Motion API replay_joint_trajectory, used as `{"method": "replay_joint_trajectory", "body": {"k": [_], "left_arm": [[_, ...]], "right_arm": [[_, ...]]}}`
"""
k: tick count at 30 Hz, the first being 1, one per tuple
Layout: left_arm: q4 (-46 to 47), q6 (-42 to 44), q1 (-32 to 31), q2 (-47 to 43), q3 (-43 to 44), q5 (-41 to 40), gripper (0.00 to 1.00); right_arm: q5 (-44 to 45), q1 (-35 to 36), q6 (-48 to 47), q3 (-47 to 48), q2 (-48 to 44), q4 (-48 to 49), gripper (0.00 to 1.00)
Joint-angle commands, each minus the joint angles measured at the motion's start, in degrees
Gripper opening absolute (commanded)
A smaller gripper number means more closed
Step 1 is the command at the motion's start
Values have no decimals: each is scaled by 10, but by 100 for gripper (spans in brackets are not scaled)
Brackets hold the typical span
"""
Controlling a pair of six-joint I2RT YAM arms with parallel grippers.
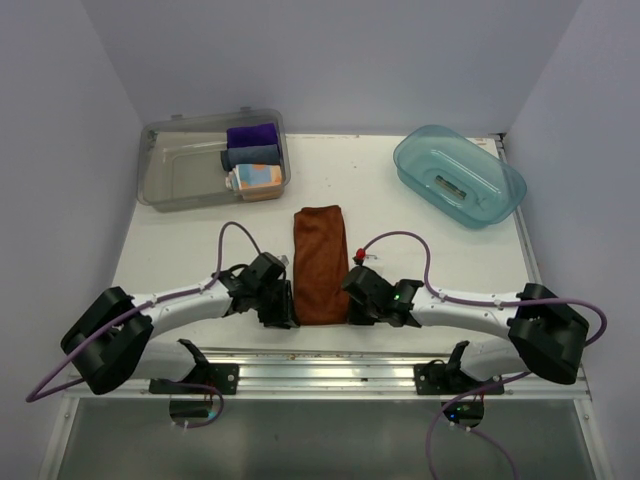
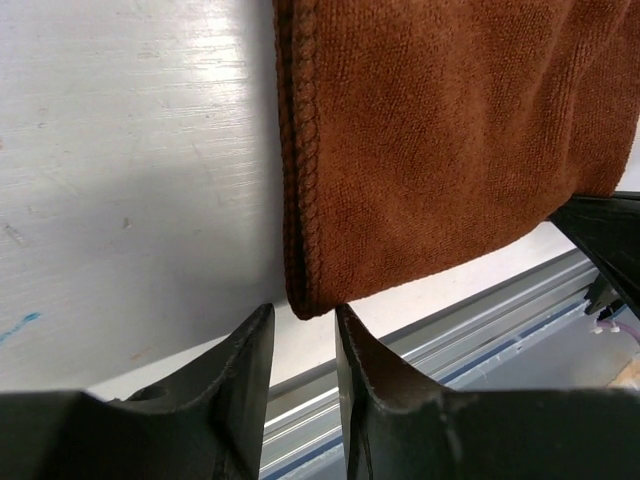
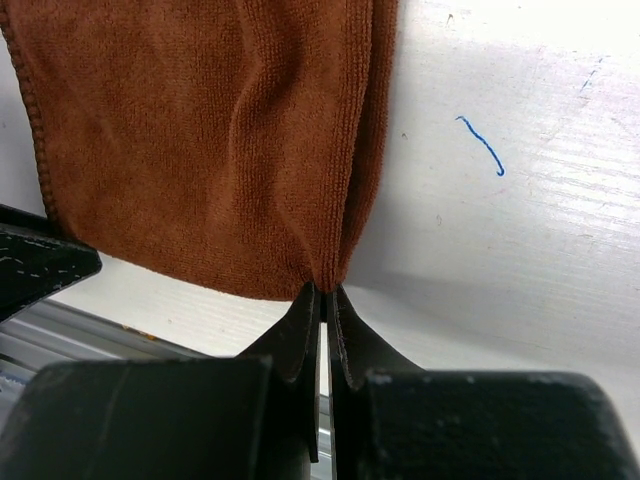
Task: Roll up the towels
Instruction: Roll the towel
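The rust-brown towel (image 1: 320,262) lies on the white table as a long folded strip running away from me, its near end between both arms. My left gripper (image 1: 278,318) is at the near left corner. In the left wrist view its jaws (image 2: 303,310) stand a little apart, with the towel's (image 2: 440,150) corner right at their tips and not pinched. My right gripper (image 1: 358,312) is shut on the near right corner, and the right wrist view shows the cloth (image 3: 200,150) puckering into the closed tips (image 3: 325,290). The patterned towel (image 1: 255,178) sits rolled in the clear bin.
The clear bin (image 1: 175,180) at the back left also holds a purple cloth (image 1: 250,135) and a grey-blue cloth (image 1: 250,155). A teal tub (image 1: 460,175) stands at the back right. The table's metal rail (image 1: 330,362) runs just in front of the towel's near end.
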Motion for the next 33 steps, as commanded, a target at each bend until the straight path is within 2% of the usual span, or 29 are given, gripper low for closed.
{"method": "replay_joint_trajectory", "body": {"k": [1, 11, 14, 15, 17, 25, 33], "left_arm": [[29, -16, -7, 14, -5, 0, 34], [50, -40, -8, 21, -6, -19, 32], [48, -38, -8, 25, 0, -17, 17], [47, -37, -9, 24, 1, -17, 7], [35, -37, -9, 15, 5, -18, 0], [-2, -41, -8, -33, 51, -37, 0], [-37, -5, 15, 20, 147, -67, 0]], "right_arm": [[6, 2, 1, 0, 4, 9, 0], [11, 2, 3, -3, -4, 4, 0], [13, 2, 1, -1, -5, 1, 0], [13, 2, 2, 0, -6, -3, 0], [20, 2, 4, 5, -11, -10, 0], [67, 2, -7, 49, -31, -55, 0], [129, -20, -63, 141, 15, -85, 0]]}}
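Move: The folded brown towel's near left corner is practically between the left gripper's parted tips, about 1 cm ahead and 1 cm to the right, a touch lower. The near right corner, already in the right gripper's shut tips, lies some 12 cm to the left gripper's right, level with it front to back. The towel's far end is roughly 28 cm ahead of both grippers, about 5 cm right of the left one and 7 cm left of the right one. Ease the left gripper about 1 cm right and shut its part-open fingers on the towel's near left corner while the right keeps its pinch on the other corner. Then lift both together, up and forward over the towel by some 4 to 5 cm each way, drawing the left a little further right and letting both sets of fingertips swing slightly forward. ##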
